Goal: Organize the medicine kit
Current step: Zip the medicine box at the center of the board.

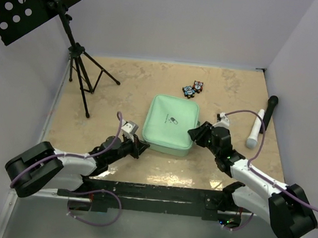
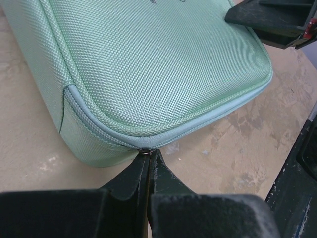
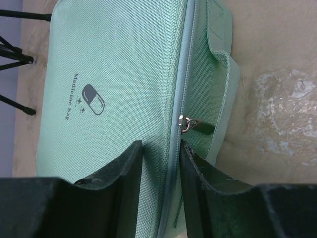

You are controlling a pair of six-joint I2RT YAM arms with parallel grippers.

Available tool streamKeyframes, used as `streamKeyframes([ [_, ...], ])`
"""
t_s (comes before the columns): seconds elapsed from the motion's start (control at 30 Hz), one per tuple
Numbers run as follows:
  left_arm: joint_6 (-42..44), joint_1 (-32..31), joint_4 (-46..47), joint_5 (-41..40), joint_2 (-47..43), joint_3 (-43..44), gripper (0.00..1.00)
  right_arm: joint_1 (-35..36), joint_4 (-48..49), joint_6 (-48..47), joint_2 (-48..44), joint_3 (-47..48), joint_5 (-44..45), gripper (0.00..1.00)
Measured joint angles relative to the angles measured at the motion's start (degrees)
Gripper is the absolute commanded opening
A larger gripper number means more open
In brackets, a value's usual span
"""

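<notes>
The medicine kit (image 1: 169, 124) is a mint-green zip case lying flat and closed in the middle of the table, with a pill mark on its lid (image 3: 93, 99). My left gripper (image 1: 142, 146) is at the kit's near left corner, shut on a small metal zipper pull (image 2: 144, 151) at the zip seam. My right gripper (image 1: 194, 134) is at the kit's right edge. Its jaws are open and straddle the lid's edge and the zip line (image 3: 161, 148). A second zipper pull (image 3: 190, 124) lies just beyond its fingertips, beside a side strap (image 3: 225, 74).
A black tripod (image 1: 79, 73) carrying a perforated black board stands at the back left. Two small owl-patterned packets (image 1: 193, 88) lie behind the kit. A white microphone and a black microphone lie to the right. Walls enclose the table.
</notes>
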Motion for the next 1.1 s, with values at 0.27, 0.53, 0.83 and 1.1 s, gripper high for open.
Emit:
streamKeyframes([
  [0.27, -0.22, 1.64, -1.6, -1.46, -4.13, -2.36, 0.0, 0.0, 2.93, 0.24, 1.97, -0.72, -3.96, 0.0],
  [0.53, -0.37, 2.73, 1.79, -1.53, -0.7, -2.43, 0.0, -0.42, 9.55, 1.53, 4.17, -2.56, -4.74, 0.0],
  [0.83, -0.55, 2.6, 8.57, -0.79, 4.92, -2.21, 0.0, -0.42, 10.88, 2.84, 4.13, -3.32, -2.69, 0.0],
  [1.1, -0.7, 0.42, 10.75, -1.31, 8.96, -0.28, 0.0, -0.42, 11.72, 3.06, 4.15, -3.67, 0.28, 0.0],
])
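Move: The box's right rim lies between the right hand's open fingers, about 1 cm ahead and 1 cm below; the right zip pull is some 2 cm ahead on that rim, the box's near right corner about 5 cm back. The left hand already holds the left zip pull by the near left corner; from it the right zip pull lies roughly 8 cm ahead and 18 cm to the right, and the near right corner 19 cm right and 1 cm back. The box's right rim is pinched as the right fingers shut on the zip seam, just short of the right zip pull, while that hand eases about 1.5 cm left; then it keeps its grip and draws roughly 1 cm right and forward. The left hand, holding its zip pull throughout, goes about 2 cm left, then swings back right by some 2 cm along the near edge, ending 1 cm farther forward. ##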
